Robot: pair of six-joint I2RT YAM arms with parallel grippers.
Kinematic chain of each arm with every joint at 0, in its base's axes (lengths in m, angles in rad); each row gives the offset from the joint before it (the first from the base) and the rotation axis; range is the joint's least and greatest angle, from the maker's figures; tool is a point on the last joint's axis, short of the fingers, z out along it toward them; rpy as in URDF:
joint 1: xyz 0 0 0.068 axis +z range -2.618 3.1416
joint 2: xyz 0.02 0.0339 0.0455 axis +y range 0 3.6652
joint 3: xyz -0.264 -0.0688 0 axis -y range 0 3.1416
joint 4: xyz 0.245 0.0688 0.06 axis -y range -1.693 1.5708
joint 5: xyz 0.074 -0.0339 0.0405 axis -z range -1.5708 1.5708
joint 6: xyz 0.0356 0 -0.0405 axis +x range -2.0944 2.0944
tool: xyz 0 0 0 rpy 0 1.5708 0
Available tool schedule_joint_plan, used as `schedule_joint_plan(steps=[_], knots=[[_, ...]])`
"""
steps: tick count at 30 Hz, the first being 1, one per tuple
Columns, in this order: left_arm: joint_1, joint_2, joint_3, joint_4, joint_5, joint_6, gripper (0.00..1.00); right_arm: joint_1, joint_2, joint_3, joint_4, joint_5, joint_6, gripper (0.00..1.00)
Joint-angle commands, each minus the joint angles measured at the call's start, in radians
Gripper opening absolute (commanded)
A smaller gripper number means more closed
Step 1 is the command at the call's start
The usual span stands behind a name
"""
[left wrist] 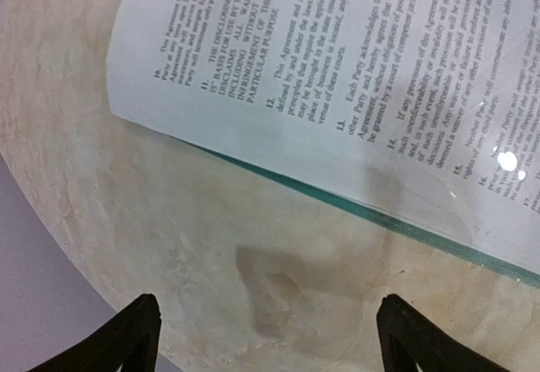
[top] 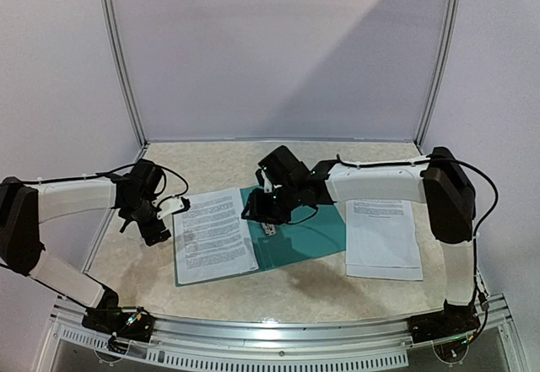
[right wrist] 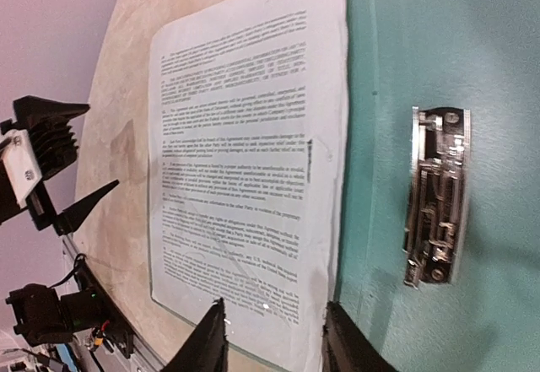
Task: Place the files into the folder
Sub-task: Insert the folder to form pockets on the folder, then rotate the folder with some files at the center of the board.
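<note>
The teal folder (top: 308, 239) lies open on the table, with its silver clip (right wrist: 436, 195) bare on the right half. One printed sheet of the files (top: 213, 235) covers the left half, and more files (top: 382, 237) lie in a stack to the right of the folder. My right gripper (right wrist: 274, 340) hovers open over that sheet's near edge beside the fold, holding nothing. In the left wrist view my left gripper (left wrist: 270, 338) is open wide above bare table, just off the sheet's (left wrist: 337, 68) left edge, where a teal strip of the folder (left wrist: 337, 204) shows.
The beige tabletop (top: 126, 258) is bounded by a metal rail (top: 278, 330) at the front and a wall panel (top: 278, 60) at the back. The left arm's gripper (right wrist: 51, 178) shows at the left of the right wrist view.
</note>
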Motion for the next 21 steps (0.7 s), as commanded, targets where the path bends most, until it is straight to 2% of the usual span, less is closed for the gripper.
schedule_joint_plan(steps=[1, 4, 11, 21], knots=[[0.009, -0.059, 0.063, -0.081, 0.025, 0.0, 0.91, 0.002, -0.011, 0.123, -0.332, 0.224, -0.141, 0.3], [0.01, -0.076, 0.1, -0.11, 0.048, -0.011, 0.91, 0.002, 0.035, 0.151, -0.36, 0.243, -0.165, 0.23], [0.008, -0.062, 0.142, -0.134, 0.065, -0.03, 0.91, -0.003, 0.148, 0.242, -0.375, 0.227, -0.185, 0.21], [0.005, -0.054, 0.141, -0.148, 0.093, -0.043, 0.91, -0.001, 0.223, 0.242, -0.364, 0.185, -0.198, 0.15]])
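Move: From the right hand, the folder's metal clip has its middle about 6 cm ahead, 5 cm to the right and 8 cm below. The stacked papers on the folder's left half centre some 12 cm left and 2 cm ahead of that hand; the bare right half of the folder centres roughly 13 cm right and 7 cm ahead, both about 9 cm down. From the left hand, the clip is around 28 cm right, 7 cm ahead and 3 cm lower. Up and over to the right and slightly forward at first, then sharply down, the right hand drops about 7 cm overall to the near end of the metal clip; its wrist swings some 25 degrees so the left-leaning fingers point more steeply down, and they narrow on the way. The left hand, fingers still wide open, rises some 5 cm beside the papers' left edge, then hovers. ##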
